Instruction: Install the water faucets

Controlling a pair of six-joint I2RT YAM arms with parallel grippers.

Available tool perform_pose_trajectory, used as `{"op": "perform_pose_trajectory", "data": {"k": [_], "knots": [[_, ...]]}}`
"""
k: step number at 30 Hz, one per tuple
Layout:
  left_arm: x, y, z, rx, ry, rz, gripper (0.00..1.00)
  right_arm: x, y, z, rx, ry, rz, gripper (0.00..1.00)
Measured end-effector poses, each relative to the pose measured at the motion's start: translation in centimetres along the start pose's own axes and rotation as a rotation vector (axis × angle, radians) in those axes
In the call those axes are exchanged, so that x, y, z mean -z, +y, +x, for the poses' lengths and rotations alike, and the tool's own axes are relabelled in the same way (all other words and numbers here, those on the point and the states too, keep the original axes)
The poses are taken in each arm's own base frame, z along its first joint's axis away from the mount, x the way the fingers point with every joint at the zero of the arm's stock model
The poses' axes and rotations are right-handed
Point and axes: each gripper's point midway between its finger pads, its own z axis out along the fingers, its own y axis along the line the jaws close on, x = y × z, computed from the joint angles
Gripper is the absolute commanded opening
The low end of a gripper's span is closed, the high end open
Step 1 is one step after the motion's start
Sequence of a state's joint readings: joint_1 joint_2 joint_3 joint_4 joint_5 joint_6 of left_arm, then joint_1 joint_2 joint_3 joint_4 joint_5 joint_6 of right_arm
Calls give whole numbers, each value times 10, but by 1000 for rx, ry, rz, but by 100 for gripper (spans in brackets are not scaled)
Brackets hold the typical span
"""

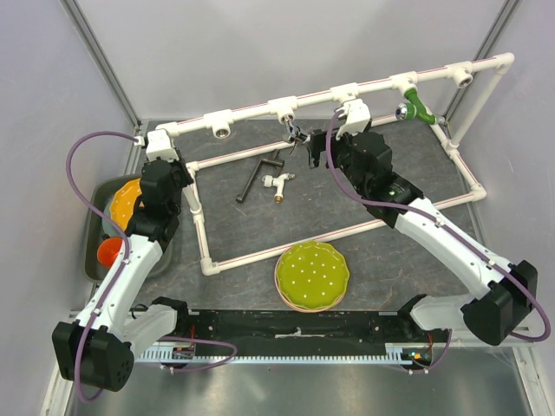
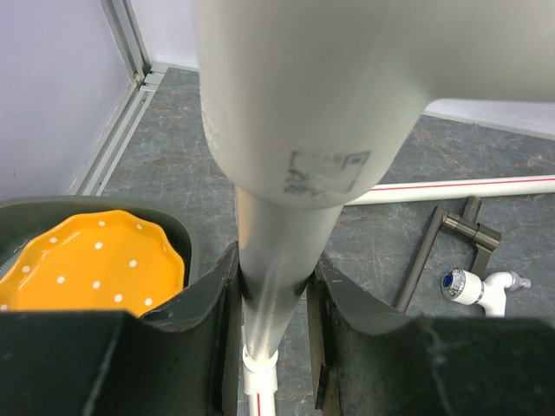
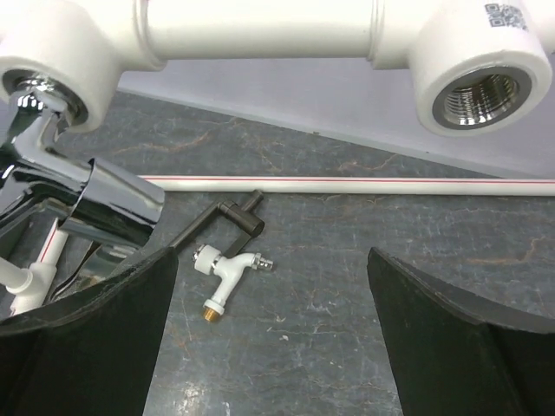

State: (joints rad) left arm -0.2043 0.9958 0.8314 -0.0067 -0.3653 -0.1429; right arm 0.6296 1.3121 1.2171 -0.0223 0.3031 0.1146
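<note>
A shiny silver faucet [image 3: 87,195] with a lever handle hangs from a white tee socket [image 3: 48,74] of the pipe frame [image 1: 347,89]; it also shows as the silver faucet [image 1: 292,134] from above. A white faucet [image 3: 227,273] with a brass end lies on the dark mat, the same white faucet [image 1: 279,182] [image 2: 481,288]. My right gripper [image 3: 276,290] [image 1: 305,144] stands open just right of the silver faucet, holding nothing. My left gripper [image 2: 273,290] [image 1: 162,147] is shut on an upright pipe [image 2: 269,243] at the frame's left corner.
A black L-shaped bar [image 1: 256,173] lies beside the white faucet. A green tap [image 1: 418,106] sits in a socket at the right. An empty threaded socket [image 3: 481,87] is nearby. A green plate [image 1: 312,276] lies in front; an orange plate [image 1: 126,201] and cup [image 1: 110,251] sit in the left bin.
</note>
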Motion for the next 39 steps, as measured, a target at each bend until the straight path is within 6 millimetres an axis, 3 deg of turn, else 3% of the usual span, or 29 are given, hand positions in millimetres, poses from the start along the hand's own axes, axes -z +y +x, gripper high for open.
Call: {"op": "perform_pose_trajectory", "data": {"k": [4,9,13,17,23,27,32,39], "knots": [[0,0,0,0,0,0,2,15,-1,-7,42,1,-21,98],[0,0,0,0,0,0,2,45,2,-42,120,-80,-91,98],[0,0,0,0,0,0,2,62,25,-74,204,-161,-194,98],[0,0,0,0,0,0,2,69,58,-76,296,-184,-299,98],[0,0,0,-1,0,0,2,52,96,-49,446,-141,-370,97],[0,0,0,-1,0,0,2,31,93,-33,503,-105,-291,94],[0,0,0,-1,0,0,2,9,79,-30,523,-105,-155,84],[0,0,0,0,0,0,2,-6,80,-33,461,-121,-98,57]]}}
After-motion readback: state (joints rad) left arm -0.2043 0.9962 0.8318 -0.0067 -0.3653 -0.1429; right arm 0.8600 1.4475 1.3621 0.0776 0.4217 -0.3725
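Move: Hanging about 8 cm to the right hand's left, roughly 1 cm ahead and 4 cm above, is the chrome faucet. The fitting that carries it sits some 10 cm left, 2 cm ahead and 8 cm up; the next, empty socket lies about 5 cm right, 4 cm ahead and 8 cm up. From the left hand the faucet is some 28 cm right, 4 cm ahead and 5 cm above. Backing off about 8 cm while rising, the open right hand arcs left, then sinks and comes forward again to bring its fingers either side of the chrome faucet, ending some 8 cm left of its start and a little higher. The wrist tips up and rolls left side down by roughly 20 degrees; late on, the fingers close by about a third. The left hand keeps its grip on the frame's post. ##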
